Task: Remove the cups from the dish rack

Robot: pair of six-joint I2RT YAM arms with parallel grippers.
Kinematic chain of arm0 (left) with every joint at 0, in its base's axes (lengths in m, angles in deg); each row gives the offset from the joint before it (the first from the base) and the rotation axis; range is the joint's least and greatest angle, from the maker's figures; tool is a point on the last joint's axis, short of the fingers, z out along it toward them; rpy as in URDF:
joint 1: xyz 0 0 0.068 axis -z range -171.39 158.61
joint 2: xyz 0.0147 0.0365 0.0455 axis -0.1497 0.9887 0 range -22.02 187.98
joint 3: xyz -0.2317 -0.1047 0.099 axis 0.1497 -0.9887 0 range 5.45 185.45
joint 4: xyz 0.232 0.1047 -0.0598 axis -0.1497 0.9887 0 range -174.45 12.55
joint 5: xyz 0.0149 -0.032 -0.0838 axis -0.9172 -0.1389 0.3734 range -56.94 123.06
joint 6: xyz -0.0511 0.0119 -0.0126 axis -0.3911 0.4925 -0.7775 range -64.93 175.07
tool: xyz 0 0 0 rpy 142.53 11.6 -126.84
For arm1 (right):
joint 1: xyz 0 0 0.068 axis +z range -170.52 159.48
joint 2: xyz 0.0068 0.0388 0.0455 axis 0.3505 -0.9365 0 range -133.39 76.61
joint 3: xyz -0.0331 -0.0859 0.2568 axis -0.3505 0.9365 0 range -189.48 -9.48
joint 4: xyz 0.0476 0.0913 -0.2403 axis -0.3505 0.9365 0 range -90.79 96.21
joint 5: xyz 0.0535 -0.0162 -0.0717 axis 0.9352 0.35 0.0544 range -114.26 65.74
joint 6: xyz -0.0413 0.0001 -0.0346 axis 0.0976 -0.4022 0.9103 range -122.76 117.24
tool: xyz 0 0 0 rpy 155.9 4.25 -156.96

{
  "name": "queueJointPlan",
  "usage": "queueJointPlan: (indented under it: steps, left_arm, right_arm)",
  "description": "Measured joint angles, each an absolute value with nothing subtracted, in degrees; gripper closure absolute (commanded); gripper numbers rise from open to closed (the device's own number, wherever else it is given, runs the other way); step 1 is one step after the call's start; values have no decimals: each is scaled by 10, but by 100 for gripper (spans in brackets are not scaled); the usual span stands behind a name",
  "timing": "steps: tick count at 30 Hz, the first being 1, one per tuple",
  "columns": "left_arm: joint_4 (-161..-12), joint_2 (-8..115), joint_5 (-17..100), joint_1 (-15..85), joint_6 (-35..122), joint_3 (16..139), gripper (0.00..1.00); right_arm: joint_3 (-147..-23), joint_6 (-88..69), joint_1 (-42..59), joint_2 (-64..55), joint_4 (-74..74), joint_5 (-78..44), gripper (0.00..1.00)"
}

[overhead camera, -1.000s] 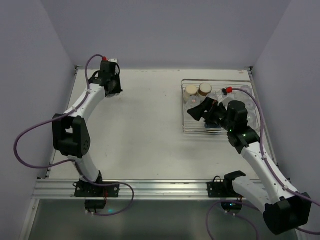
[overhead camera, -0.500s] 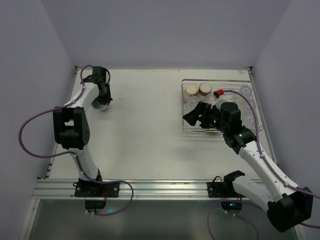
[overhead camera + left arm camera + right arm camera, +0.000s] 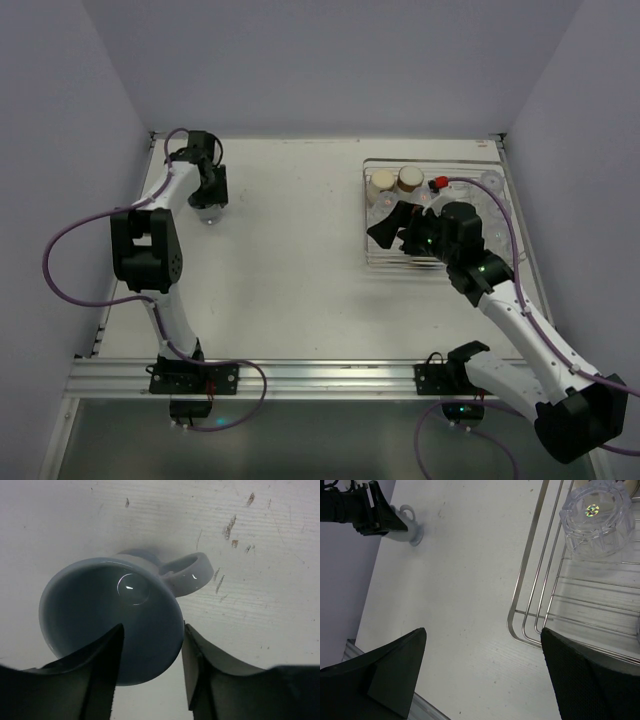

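A light blue-grey handled mug stands upright on the table at the far left. My left gripper hangs right over it, open. One finger is inside the mug and the other outside its rim, with slack around the wall. The silver wire dish rack sits at the far right. A brown cup with a cream top and a pale cream cup stand in its far left corner, and a clear glass tumbler lies in it. My right gripper hovers open over the rack's near left corner, holding nothing.
The left wall runs close beside the mug. Bare white tabletop spans between the mug and the rack. An aluminium rail lines the near edge, with both arm bases on it.
My left arm brought the mug down from the far left corner onto the table, and its jaws have parted. My right gripper barely moved and stayed over the rack.
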State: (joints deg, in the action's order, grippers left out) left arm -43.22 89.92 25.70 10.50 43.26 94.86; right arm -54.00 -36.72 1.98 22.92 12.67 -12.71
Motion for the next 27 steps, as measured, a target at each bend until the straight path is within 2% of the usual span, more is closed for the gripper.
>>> queueJointPlan:
  steps: [10,12,17,21,24,27]
  left_arm:
    - [-439,857,274,105,422,948,16]
    - [-461,822,313,105,417,943,0]
    - [-548,704,410,123,386,936,0]
    - [-626,609,452,197,371,914,0]
    - [-689,516,510,276,358,832,0]
    - [-741,434,560,312,346,725,0]
  right_arm:
    - [-576,-348,20,225,161,-168,1]
    - [-582,-343,20,225,173,-194,1]
    - [-587,-330,20,226,210,-298,1]
    - [-587,-320,13,225,239,-369,1]
    - [-587,-314,1,215,258,-414,1]
    - [-587,-306,-9,186,275,-453,1]
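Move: About 12 cm to the right hand's right, 7 cm ahead and 16 cm lower, the blue mug leans in the rack. The near clear glass stands about 15 cm ahead and 2 cm right of that hand, the second glass some 16 cm ahead and 9 cm right, both about 16 cm below. From the left hand at its rim, the grey mug's middle is about 3 cm left, level fore-and-aft, and 4 cm down; the blue mug lies some 54 cm right and 9 cm back. Opening further to fully wide, the left fingers come free of the grey mug's rim; the hand lifts some 27 cm, then swings right and back towards the rack side, turning to point forward-right and nearly level. Meanwhile the right hand, wide open, travels about 12 cm right to the blue mug, first rising slightly, then sinking, its wrist turning about 30 degrees clockwise and dipping. ##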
